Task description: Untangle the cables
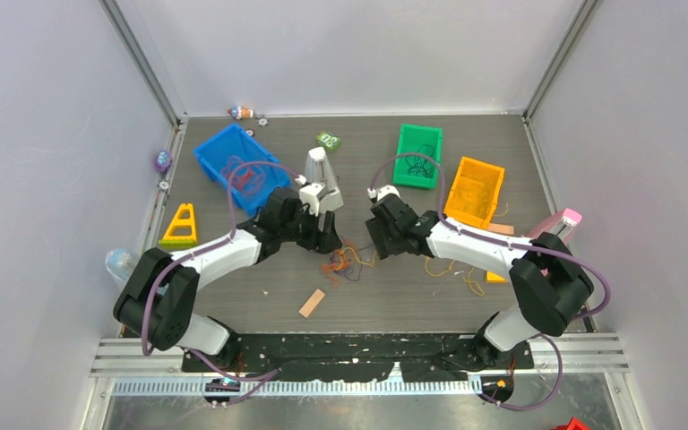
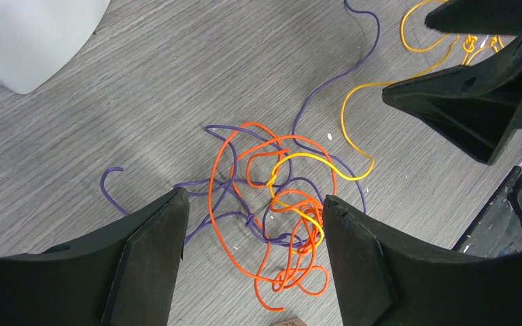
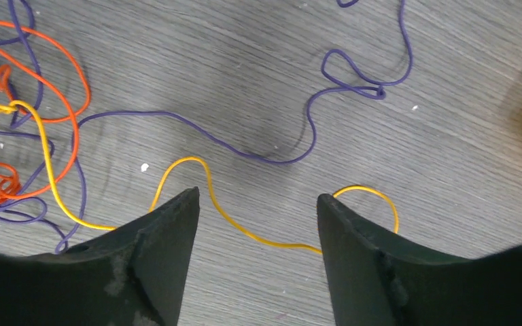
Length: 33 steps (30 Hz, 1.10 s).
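The cables lie as a knot [image 1: 345,260] of thin orange, purple and yellow strands on the grey table between both arms. In the left wrist view the orange cable [image 2: 210,197], a yellow cable [image 2: 309,156] and a purple cable [image 2: 378,30] are wound together. My left gripper [image 2: 255,204] is open and straddles this knot just above the table, with nothing pinched. My right gripper [image 3: 258,200] is open low over the table to the right of the knot. A slack yellow cable [image 3: 248,231] runs across its gap, and a purple cable [image 3: 272,161] lies just beyond its tips.
At the back stand a blue bin [image 1: 233,161], a green bin [image 1: 418,154] and an orange bin [image 1: 475,190]. A white object [image 1: 318,170] sits behind my left gripper. A yellow triangle [image 1: 181,226] lies at the left, a small wooden block [image 1: 312,303] in front.
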Tool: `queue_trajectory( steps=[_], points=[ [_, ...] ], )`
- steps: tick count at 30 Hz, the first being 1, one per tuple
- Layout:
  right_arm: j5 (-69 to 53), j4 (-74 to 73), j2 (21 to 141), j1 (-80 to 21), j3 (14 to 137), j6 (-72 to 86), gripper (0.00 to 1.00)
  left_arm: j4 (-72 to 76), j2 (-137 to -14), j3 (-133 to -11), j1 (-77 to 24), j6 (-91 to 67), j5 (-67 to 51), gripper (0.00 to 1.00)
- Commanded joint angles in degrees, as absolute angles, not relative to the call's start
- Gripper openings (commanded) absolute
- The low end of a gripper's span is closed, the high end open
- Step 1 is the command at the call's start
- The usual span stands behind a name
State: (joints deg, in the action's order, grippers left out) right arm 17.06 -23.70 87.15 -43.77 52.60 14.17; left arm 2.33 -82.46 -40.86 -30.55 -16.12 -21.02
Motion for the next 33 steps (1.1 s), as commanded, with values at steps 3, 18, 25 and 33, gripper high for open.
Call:
queue_trajectory(
  steps=[3, 18, 25, 33],
  points=[
    [12.84, -22.2, 87.75, -43.77, 53.98, 10.11, 0.36, 4.14, -83.2, -42.16, -30.75, -16.0, -22.4, 0.72],
    [9.78, -24.55, 75.33, -43.64, 51.52, 11.76, 0.05, 2.3, -87.68, -44.85, -30.75, -16.12, -25.38, 0.71],
    [12.8, -25.14, 70.39, -42.32, 50.88, 13.81, 0.05, 0.86, -92.15, -46.99, -30.7, -17.01, -29.84, 0.55],
    [19.76, -25.97, 64.34, -36.98, 48.68, 19.46, 0.05, 0.13, -95.44, -49.56, -30.24, -17.12, -35.38, 0.0]
  ],
)
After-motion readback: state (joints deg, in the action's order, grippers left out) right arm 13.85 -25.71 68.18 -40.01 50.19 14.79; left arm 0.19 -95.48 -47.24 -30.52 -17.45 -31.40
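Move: A strand of the purple cable in the tangle lies about 3 cm to the left hand's right, 1 cm back and 4 cm below; the orange cable's coils sit some 4 cm right and 3 cm back, the wooden block 12 cm back and 4 cm left. From the right hand, the yellow cable lies between the open fingers, 1 cm back and 2 cm below; the purple tail is roughly 5 cm ahead, the orange coils 11 cm left and 3 cm back. Easing slightly back and down, the right hand shuts on the yellow cable, then lifts it about 8 cm, swinging right near the end, with the wrist leaning about 15 degrees. Meanwhile the left hand sinks some 3 cm and works right into the tangle, fingers tipping down, then closes at the end to pinch a purple strand. ##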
